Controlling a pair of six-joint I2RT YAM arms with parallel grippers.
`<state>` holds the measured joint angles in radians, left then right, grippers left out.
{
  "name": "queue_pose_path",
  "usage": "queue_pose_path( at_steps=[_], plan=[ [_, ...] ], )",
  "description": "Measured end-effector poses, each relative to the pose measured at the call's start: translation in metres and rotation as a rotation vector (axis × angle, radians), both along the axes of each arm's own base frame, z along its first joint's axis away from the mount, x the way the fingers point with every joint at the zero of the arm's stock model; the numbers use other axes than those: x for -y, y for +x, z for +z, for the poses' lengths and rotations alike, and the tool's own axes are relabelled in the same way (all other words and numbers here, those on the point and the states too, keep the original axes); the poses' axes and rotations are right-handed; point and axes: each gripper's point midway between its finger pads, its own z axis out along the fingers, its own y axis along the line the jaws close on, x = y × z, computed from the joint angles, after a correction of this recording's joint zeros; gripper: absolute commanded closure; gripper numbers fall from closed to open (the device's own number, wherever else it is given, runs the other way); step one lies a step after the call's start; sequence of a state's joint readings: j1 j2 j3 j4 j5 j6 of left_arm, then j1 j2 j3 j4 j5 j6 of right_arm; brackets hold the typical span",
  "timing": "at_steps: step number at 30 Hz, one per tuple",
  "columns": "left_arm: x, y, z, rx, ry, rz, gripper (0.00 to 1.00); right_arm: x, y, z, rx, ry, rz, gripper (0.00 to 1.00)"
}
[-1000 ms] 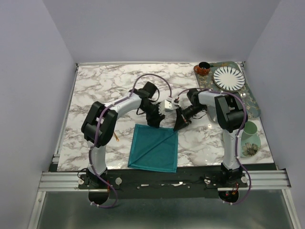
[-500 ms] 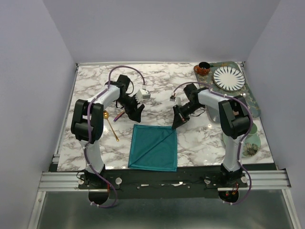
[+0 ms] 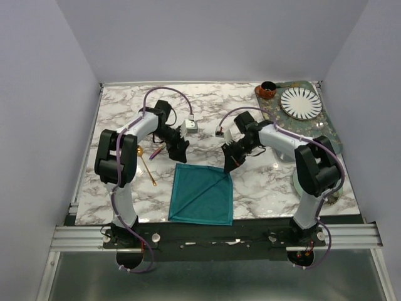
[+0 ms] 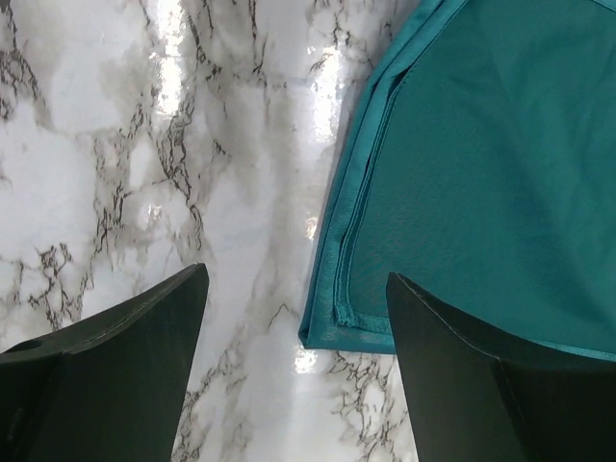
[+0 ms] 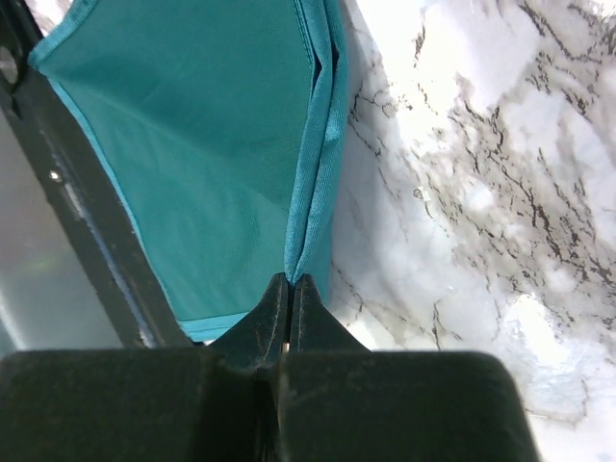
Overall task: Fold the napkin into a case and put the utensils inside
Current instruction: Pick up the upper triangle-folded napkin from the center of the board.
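Note:
The teal napkin (image 3: 202, 194) lies folded near the table's front edge, with a diagonal crease across it. My right gripper (image 3: 229, 162) is shut on its far right corner; in the right wrist view the closed fingertips (image 5: 291, 281) pinch the doubled hem of the napkin (image 5: 192, 144). My left gripper (image 3: 177, 148) hovers open just beyond the far left corner. In the left wrist view that layered corner of the napkin (image 4: 348, 322) lies between the spread fingers (image 4: 164, 318), untouched. The gold utensil (image 3: 148, 166) lies on the marble left of the napkin, with a thin purple utensil (image 3: 156, 152) beside it.
A patterned tray (image 3: 332, 135) at the back right carries a striped plate (image 3: 299, 102) and a brown cup (image 3: 267, 89). A pale green saucer (image 3: 321, 187) sits by the right arm. The black front rail (image 3: 207, 233) runs just below the napkin.
My left gripper opened wide and swung left, off the napkin's far edge, uncovering the gold utensil. My right gripper closed on the far right corner.

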<state>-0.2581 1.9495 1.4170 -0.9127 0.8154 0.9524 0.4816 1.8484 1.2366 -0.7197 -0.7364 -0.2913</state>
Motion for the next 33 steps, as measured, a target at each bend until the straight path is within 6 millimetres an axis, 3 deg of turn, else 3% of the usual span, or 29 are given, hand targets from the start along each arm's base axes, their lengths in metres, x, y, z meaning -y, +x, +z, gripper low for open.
queue_pose_path(
  at_steps=[11,25,33],
  plan=[
    [0.019,-0.007,0.001,0.038,-0.023,-0.102,0.16,-0.005,-0.004,0.016,0.229,0.030,0.110,0.99],
    [0.034,-0.028,-0.019,0.008,0.044,-0.186,0.24,-0.007,-0.016,0.027,0.422,0.071,0.239,0.99],
    [0.033,-0.036,-0.030,-0.025,0.081,-0.196,0.45,-0.008,-0.020,0.041,0.511,0.104,0.279,0.99]
  ],
)
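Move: The open left hand is bound for the napkin's far edge just in from the far-left corner: about 4 cm back, 2 cm to its right and 4 cm below. The purple knife lies about 9 cm to its left and 1 cm ahead, the gold spoon about 13 cm left and 5 cm back, both some 5 cm below. The right hand already pinches the napkin's far-right corner; the left hand's spot lies about 14 cm to its left, 2 cm ahead and 4 cm lower. The left hand, fingers wide, slips to its right above the napkin's far-left corner, then draws back and sinks until its fingers straddle the far hem, roughly 3 cm in each direction, its wrist turning about 10 degrees clockwise and the fingers starting to close only at the end. Meanwhile the right hand keeps its shut pinch on the far-right corner and lifts it about 4 cm, easing some 2 cm back while the wrist swings round by roughly 30 degrees. ##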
